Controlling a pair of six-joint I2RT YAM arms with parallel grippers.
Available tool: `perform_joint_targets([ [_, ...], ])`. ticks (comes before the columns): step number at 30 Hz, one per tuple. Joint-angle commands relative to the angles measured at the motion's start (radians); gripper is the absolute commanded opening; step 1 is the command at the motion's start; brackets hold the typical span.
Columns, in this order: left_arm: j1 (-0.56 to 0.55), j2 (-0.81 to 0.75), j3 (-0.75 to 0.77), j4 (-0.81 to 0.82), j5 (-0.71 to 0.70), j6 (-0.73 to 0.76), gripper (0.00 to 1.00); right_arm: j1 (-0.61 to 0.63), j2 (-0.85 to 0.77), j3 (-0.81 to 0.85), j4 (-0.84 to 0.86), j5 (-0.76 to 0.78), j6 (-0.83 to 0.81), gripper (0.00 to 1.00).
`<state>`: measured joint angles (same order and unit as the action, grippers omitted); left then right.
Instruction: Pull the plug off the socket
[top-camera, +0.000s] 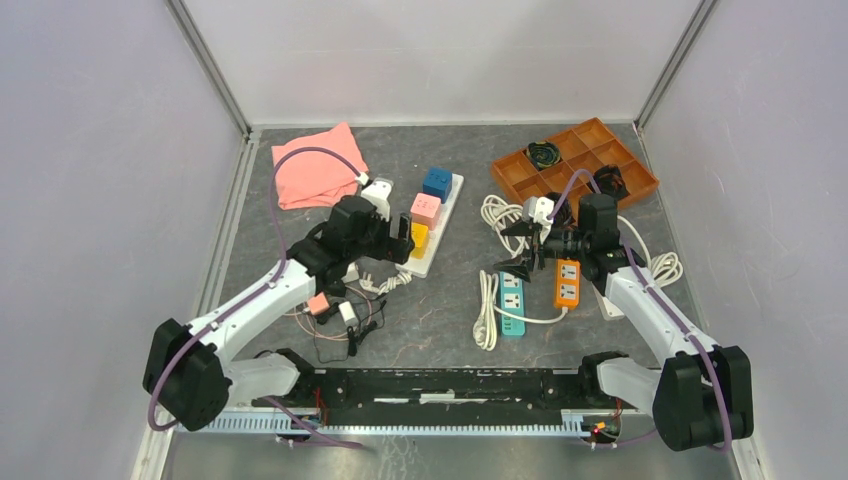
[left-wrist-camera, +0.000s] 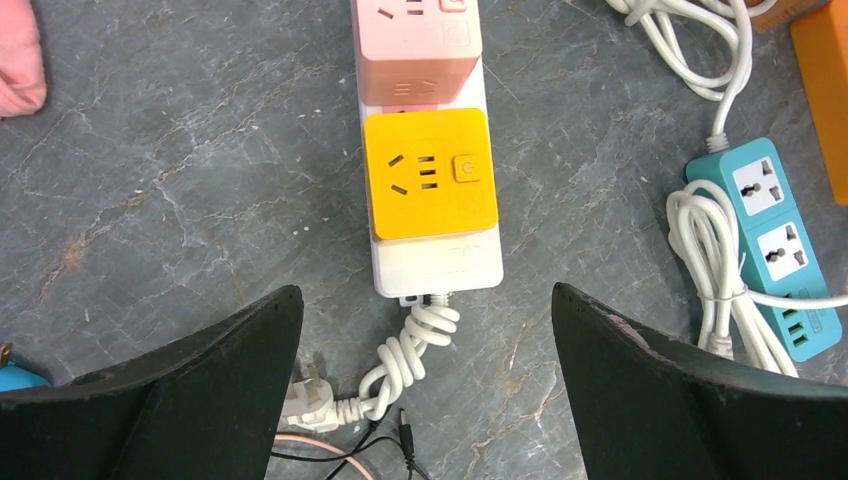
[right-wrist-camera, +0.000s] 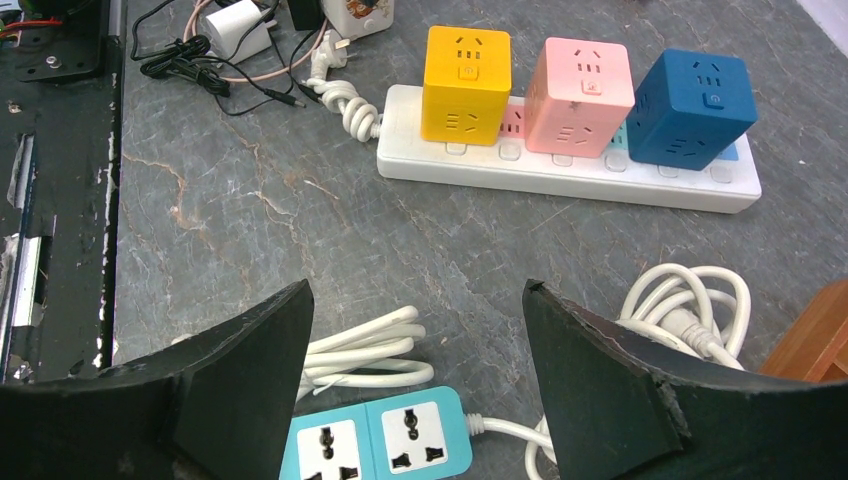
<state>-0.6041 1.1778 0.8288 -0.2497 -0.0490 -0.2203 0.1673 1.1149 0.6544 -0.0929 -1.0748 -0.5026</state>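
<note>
The socket, a long white strip (top-camera: 428, 260) (left-wrist-camera: 437, 266) (right-wrist-camera: 560, 180), lies at mid-table. Three cube plugs sit on it: yellow (top-camera: 419, 238) (left-wrist-camera: 430, 172) (right-wrist-camera: 466, 70), pink (top-camera: 425, 209) (left-wrist-camera: 417, 45) (right-wrist-camera: 578, 95) and blue (top-camera: 436, 183) (right-wrist-camera: 693, 105). Its knotted white cord (left-wrist-camera: 410, 355) leaves the near end. My left gripper (top-camera: 405, 243) (left-wrist-camera: 425, 295) hangs open just short of that end, near the yellow plug, with nothing between its fingers. My right gripper (top-camera: 517, 255) (right-wrist-camera: 417, 290) is open over a teal strip (right-wrist-camera: 375, 435), apart from the socket.
The teal strip (top-camera: 511, 300) (left-wrist-camera: 775, 240) and an orange strip (top-camera: 567, 283) lie right of the socket with coiled white cords (top-camera: 495, 212). An orange divided tray (top-camera: 573, 160) is at back right, a pink cloth (top-camera: 315, 165) at back left. Chargers and thin cables (top-camera: 335, 315) lie near the left arm.
</note>
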Motion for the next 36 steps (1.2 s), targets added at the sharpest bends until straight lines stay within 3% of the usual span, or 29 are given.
perform_joint_targets([
  [1,0.028,0.013,0.04,0.013,0.039,0.015,1.0,-0.005,0.003,0.033,0.01,-0.006,-0.015,0.84],
  [10,0.092,0.06,0.056,0.036,0.087,-0.018,1.0,-0.006,0.002,0.033,0.009,-0.01,-0.017,0.84],
  [18,0.073,0.212,0.123,0.052,0.169,-0.105,0.98,-0.006,0.005,0.036,0.002,-0.006,-0.022,0.84],
  [21,0.043,0.231,0.127,0.065,0.115,-0.112,1.0,-0.006,0.006,0.036,0.001,-0.005,-0.024,0.84],
  [28,-0.045,0.358,0.225,-0.024,-0.153,-0.068,1.0,-0.005,0.016,0.037,0.0,-0.01,-0.024,0.84],
  [36,-0.087,0.516,0.332,-0.072,-0.235,-0.055,0.97,-0.006,0.016,0.037,-0.005,-0.006,-0.03,0.84],
])
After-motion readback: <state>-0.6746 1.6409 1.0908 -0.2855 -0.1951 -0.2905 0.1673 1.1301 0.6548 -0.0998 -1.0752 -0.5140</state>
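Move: The yellow cube plug stands about 4 cm ahead of the left hand and 3 cm to its right, its middle some 11 cm below. The pink cube is around 10 cm ahead and 5 cm right, the blue one some 16 cm ahead and 7 cm right, all on the white power strip, whose middle is about 8 cm ahead and 5 cm right. From the right hand the yellow plug lies roughly 13 cm left and 8 cm ahead. Downwards by some 7 cm, and forward and to the right by 4 to 5 cm each, the left hand comes in on the yellow cube plug, after first easing a little to the left. On the way the wrist tips its fingers about 15 degrees more steeply down and its left side rises somewhat. The fingers stay wide open, coming to straddle the strip's width close over the plug. ##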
